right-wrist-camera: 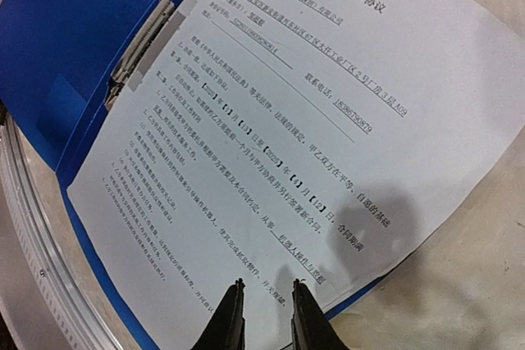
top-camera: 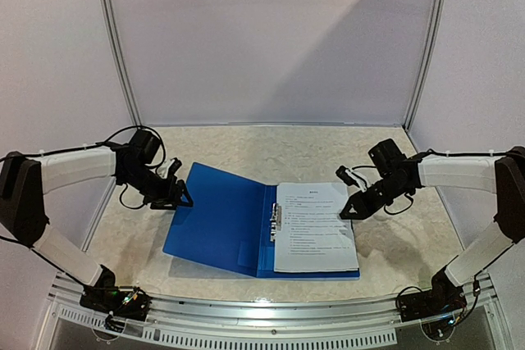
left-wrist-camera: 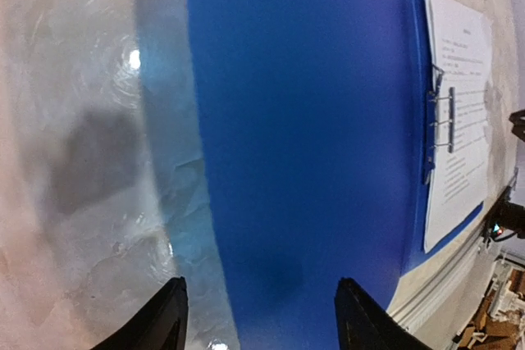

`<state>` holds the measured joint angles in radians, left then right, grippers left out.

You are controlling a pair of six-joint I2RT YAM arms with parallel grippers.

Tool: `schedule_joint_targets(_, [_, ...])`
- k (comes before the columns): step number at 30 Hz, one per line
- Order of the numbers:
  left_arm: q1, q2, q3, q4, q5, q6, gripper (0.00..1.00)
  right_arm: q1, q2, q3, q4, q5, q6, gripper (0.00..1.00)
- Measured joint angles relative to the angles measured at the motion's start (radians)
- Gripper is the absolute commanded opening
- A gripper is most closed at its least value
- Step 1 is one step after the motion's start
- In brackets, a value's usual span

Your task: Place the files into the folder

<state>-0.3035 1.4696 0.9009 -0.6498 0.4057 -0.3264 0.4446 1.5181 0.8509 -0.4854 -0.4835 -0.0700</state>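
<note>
The blue folder (top-camera: 221, 219) lies open on the table. A white printed file (top-camera: 314, 225) rests on its right half, its left edge at the metal spine clip (top-camera: 274, 220). My left gripper (top-camera: 176, 194) hangs at the left cover's outer edge. In the left wrist view it (left-wrist-camera: 260, 283) is open, with the blue cover (left-wrist-camera: 303, 120) and its edge seen beneath the gap. My right gripper (top-camera: 349, 209) hovers over the file's right edge. In the right wrist view its fingers (right-wrist-camera: 267, 284) stand a narrow gap apart above the file (right-wrist-camera: 271, 120), holding nothing.
The marbled tabletop (top-camera: 362, 137) is closed in by white booth walls behind and at both sides. A metal rail (top-camera: 271, 309) runs along the near edge, just in front of the folder. Black cables trail from both arms.
</note>
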Motion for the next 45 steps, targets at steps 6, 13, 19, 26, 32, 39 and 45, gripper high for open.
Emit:
schedule_joint_targets(6, [0.000, -0.043, -0.063, 0.060, 0.080, -0.022, 0.53, 0.005, 0.008, -0.009, 0.005, 0.011, -0.017, 0.18])
schedule_joint_targets(13, [-0.007, -0.071, -0.121, 0.122, 0.132, -0.057, 0.48, 0.038, 0.087, -0.008, 0.010, 0.030, -0.027, 0.17])
schedule_joint_targets(19, [-0.029, -0.088, -0.148, 0.161, 0.151, -0.073, 0.45, 0.076, 0.150, 0.008, 0.003, 0.034, -0.033, 0.16])
schedule_joint_targets(26, [-0.059, -0.089, -0.163, 0.187, 0.161, -0.087, 0.45, 0.105, 0.202, 0.054, -0.010, 0.034, -0.042, 0.16])
schedule_joint_targets(32, [-0.083, -0.091, -0.182, 0.204, 0.163, -0.098, 0.44, 0.120, 0.224, 0.080, -0.017, 0.033, -0.048, 0.15])
schedule_joint_targets(39, [-0.102, -0.099, -0.194, 0.225, 0.163, -0.113, 0.44, 0.130, 0.234, 0.096, -0.029, 0.034, -0.051, 0.16])
schedule_joint_targets(45, [-0.114, -0.101, -0.206, 0.228, 0.163, -0.121, 0.44, 0.133, 0.234, 0.118, -0.053, 0.041, -0.060, 0.16])
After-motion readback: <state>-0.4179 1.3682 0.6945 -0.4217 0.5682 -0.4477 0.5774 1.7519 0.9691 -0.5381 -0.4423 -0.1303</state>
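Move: The folder's left cover, slightly raised off the table, has its middle about 8 cm to the left hand's right, level with it and some 3 cm below; from that hand the ring clip lies some 21 cm right and 1 cm back. For the right hand, the files' middle lies about 8 cm left, 1 cm back and 5 cm below, with the ring clip 18 cm left, level ahead, 4 cm below. Right sinks about 5 cm, fingertips pressing the files; left eases back-right some 6 cm, fingers narrowing around cover's edge. ##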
